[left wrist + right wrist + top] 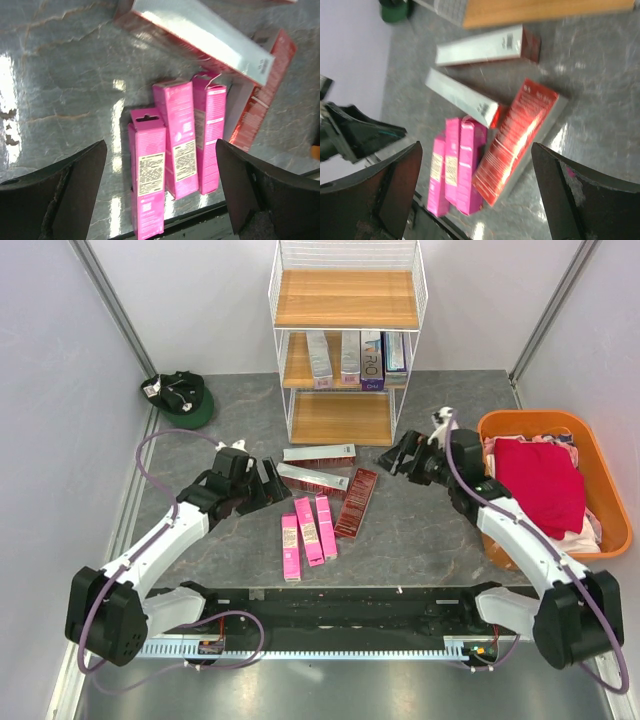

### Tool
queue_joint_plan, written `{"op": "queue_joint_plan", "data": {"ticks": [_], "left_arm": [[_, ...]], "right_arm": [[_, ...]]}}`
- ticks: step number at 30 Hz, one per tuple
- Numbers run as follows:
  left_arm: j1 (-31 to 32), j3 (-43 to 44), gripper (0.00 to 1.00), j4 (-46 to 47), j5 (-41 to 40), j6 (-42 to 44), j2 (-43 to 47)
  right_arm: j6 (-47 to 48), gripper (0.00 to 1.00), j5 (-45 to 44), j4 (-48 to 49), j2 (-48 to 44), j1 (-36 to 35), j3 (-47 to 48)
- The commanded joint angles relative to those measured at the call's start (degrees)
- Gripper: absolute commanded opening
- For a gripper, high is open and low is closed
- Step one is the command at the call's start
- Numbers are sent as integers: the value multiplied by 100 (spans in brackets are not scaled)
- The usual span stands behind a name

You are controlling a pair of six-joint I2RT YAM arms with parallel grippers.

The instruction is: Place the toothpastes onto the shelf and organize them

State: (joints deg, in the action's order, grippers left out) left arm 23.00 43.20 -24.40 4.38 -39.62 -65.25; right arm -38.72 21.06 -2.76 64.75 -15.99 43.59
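Several silver, blue and purple toothpastes [350, 358] stand on the middle board of the white wire shelf [345, 298]. Three dark red boxes [319, 454] [312, 478] [356, 502] lie on the table in front of it. Three pink boxes [308, 530] lie side by side nearer the arms. My left gripper [272, 480] is open, left of the red boxes, and looks down on the pink boxes [178, 137]. My right gripper [398, 455] is open, right of the pile, with bare table below it. Neither holds anything.
An orange tub [600, 490] full of clothes stands at the right edge of the table, beside the right arm. A dark green cap [180, 398] lies at the back left. The shelf's bottom board [340, 418] is bare.
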Motion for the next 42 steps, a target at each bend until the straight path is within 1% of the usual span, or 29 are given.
{"op": "queue_joint_plan", "data": {"ticks": [1, 4, 10, 14, 22, 25, 27, 33, 37, 40, 41, 42], "left_arm": [[11, -215, 96, 155, -113, 164, 285], [20, -251, 96, 138, -122, 252, 408], [11, -198, 96, 155, -104, 279, 312], [20, -207, 96, 164, -87, 288, 163], [20, -268, 96, 208, 19, 288, 92], [29, -321, 96, 243, 62, 270, 127], [29, -365, 96, 269, 89, 253, 127], [37, -549, 96, 471, 265, 191, 136], [37, -646, 96, 542, 353, 182, 136], [46, -690, 96, 594, 353, 182, 118], [46, -690, 96, 603, 361, 174, 101], [38, -690, 96, 612, 370, 182, 101]], "right_arm": [[470, 98, -540, -505, 414, -431, 246], [567, 98, -900, -699, 783, -633, 281], [515, 98, -1235, -805, 1592, -862, 430], [313, 98, -1604, -542, 1944, -994, 510], [-232, 98, -1816, 39, 2822, -1055, 738], [-390, 98, -1886, 144, 3165, -1108, 992], [-514, 98, -1956, 241, 3272, -1187, 1046], [-759, 98, -2536, 241, 3553, -1398, 1239], [-699, 98, -2791, 241, 3580, -1582, 1318], [-419, 98, -3361, -179, 3746, -1907, 1703], [-365, 98, -3519, -459, 3816, -2117, 1801], [-330, 98, -3817, -566, 3956, -2215, 1889]]}}
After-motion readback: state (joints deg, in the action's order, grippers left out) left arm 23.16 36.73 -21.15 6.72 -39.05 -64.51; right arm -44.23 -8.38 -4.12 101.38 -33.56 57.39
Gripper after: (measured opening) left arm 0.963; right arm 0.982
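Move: The red toothpaste lies about 6 cm to the right hand's left, some 2 cm back and 17 cm below. At much that depth, the slanted silver-topped toothpaste is 15 cm left and 2 cm ahead, the farther silver-topped one 13 cm left and 8 cm ahead, and the nearest pink toothpaste 12 cm left and 7 cm back. From the left hand, the red toothpaste is about 15 cm right, 3 cm ahead and 10 cm down. To the red toothpaste's far half the right hand sinks some 16 cm, fingers staying wide open and tipping about 25 degrees steeper, then goes forward and left, 6 cm left overall. The open fingers come to straddle the toothpaste and push it leftward against the slanted silver-topped one. The left hand, open, eases down about 3 cm and slightly back. ##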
